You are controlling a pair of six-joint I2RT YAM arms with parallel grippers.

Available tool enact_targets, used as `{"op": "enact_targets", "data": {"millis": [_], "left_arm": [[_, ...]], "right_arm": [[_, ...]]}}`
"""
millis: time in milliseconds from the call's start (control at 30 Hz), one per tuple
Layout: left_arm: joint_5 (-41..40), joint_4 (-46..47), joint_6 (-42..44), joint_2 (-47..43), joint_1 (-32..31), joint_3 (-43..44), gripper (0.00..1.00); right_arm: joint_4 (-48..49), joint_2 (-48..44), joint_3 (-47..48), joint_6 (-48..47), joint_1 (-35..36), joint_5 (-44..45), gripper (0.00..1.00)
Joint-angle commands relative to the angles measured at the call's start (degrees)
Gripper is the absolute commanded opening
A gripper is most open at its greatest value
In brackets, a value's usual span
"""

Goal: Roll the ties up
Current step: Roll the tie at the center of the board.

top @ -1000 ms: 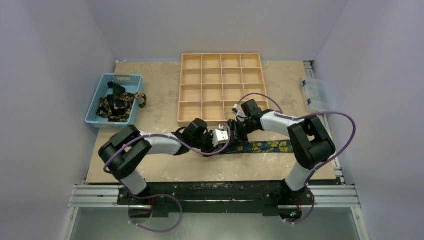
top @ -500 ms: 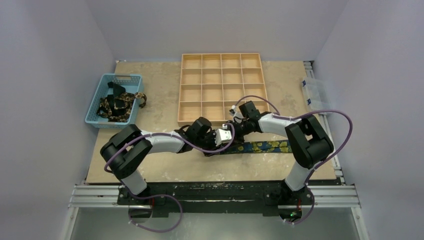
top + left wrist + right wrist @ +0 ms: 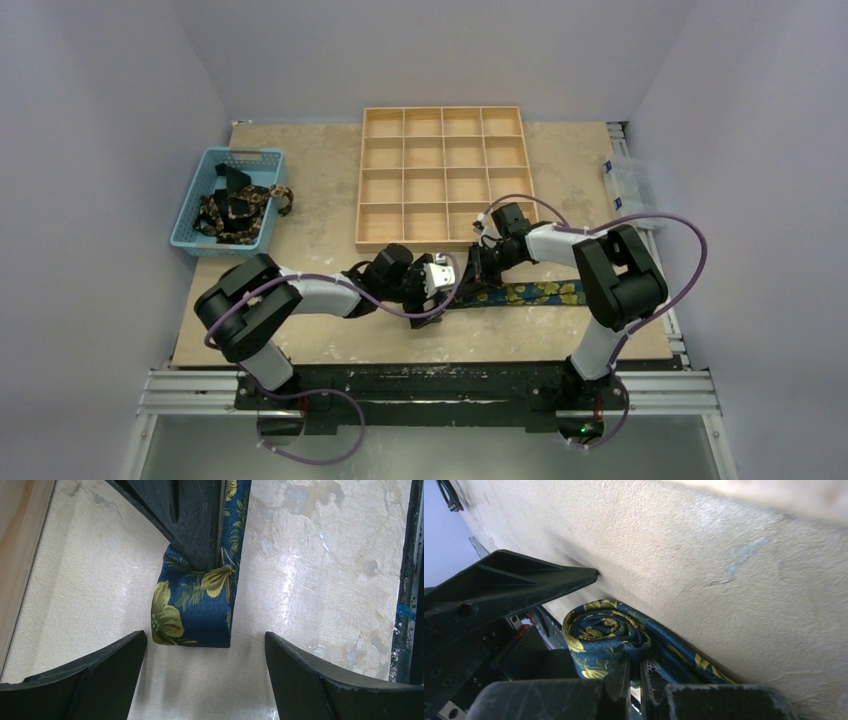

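Observation:
One tie [image 3: 540, 293], navy blue with yellow flowers, lies flat along the table's near right part. Its left end is wound into a small roll [image 3: 195, 610] [image 3: 599, 635]. My right gripper [image 3: 635, 675] [image 3: 472, 282] is shut on that roll, pinching its layers from above. My left gripper [image 3: 205, 641] [image 3: 438, 288] is open, its fingers [image 3: 125, 655] standing wide to either side of the roll's end, touching nothing. More ties [image 3: 236, 210] lie tangled in the blue basket.
The blue basket [image 3: 198, 172] sits at the far left. A wooden tray [image 3: 443, 175] with several compartments stands just behind both grippers. A clear plastic box [image 3: 628, 185] is at the right table edge. The table's dark front rail [image 3: 415, 580] runs close by.
My left gripper has opened and let go of the roll. My right gripper has shut on the roll.

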Motion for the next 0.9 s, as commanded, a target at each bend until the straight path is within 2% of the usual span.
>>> {"op": "enact_targets", "data": {"millis": [0, 133, 267, 367, 500, 533, 600, 633, 700, 800, 867], "left_arm": [[0.7, 8.1, -3.2, 0.3, 0.7, -1.1, 0.89], [2.6, 10.2, -3.4, 2.3, 0.7, -0.1, 0.85], [5.8, 10.8, -3.3, 4.8, 0.6, 2.3, 0.75], [7.2, 10.5, -3.4, 6.9, 0.6, 4.3, 0.61], [8.2, 11.7, -4.3, 8.1, 0.6, 4.7, 0.56], [8.1, 10.8, -4.2, 8.2, 0.4, 5.0, 0.52], [5.0, 7.4, -3.2, 8.1, -0.2, 5.4, 0.36], [3.4, 5.9, -2.9, 7.7, -0.2, 5.2, 0.30], [1.1, 1.5, -1.4, 6.3, -0.2, 4.8, 0.20], [0.4, -6.9, 1.9, 4.0, -0.2, 4.8, 0.18], [-0.9, -8.7, 1.8, 2.7, -0.2, 4.2, 0.18]], "right_arm": [[-5.0, 2.9, -1.8, -5.7, -0.6, 10.7, 0.00], [-5.2, 3.4, -1.9, -6.8, -0.6, 13.2, 0.00], [-4.5, 3.9, -2.3, -6.9, -0.6, 14.2, 0.00], [-3.8, 4.3, -2.2, -7.2, -0.5, 13.7, 0.00], [-3.2, 4.1, -1.1, -7.2, -0.1, 13.0, 0.00], [-3.1, 4.1, -0.7, -7.2, 0.0, 12.6, 0.00], [-3.5, 4.0, 0.3, -7.2, 0.1, 11.8, 0.00], [-3.9, 3.6, 1.0, -7.3, 0.1, 11.0, 0.02], [-4.8, 1.5, 2.0, -7.2, 0.1, 9.0, 0.15], [-7.4, -3.3, 3.4, -7.0, 0.0, 6.6, 0.40], [-8.9, -6.3, 3.3, -6.6, 0.0, 4.7, 0.48]]}}
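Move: The rolled part of the tie lies about 3 cm to the right of the open left hand and 1 cm farther out, roughly level with it. From the right hand, already shut on the tie at the roll's right side, the roll's middle is about 2 cm to the left and 1 cm below. The flat tail's middle is some 20 cm to the left hand's right and 1 cm ahead; the tray's middle is about 24 cm ahead and 2 cm right. The left fingers close on the roll from its two ends, after that hand has slid right about 3 cm and slightly forward to straddle it; with the grip made, it eases back left by under 1 cm. The right hand keeps its pinch beside the roll, settling about 1 cm down and right and holding there, then opens, lets go and starts to rise. ##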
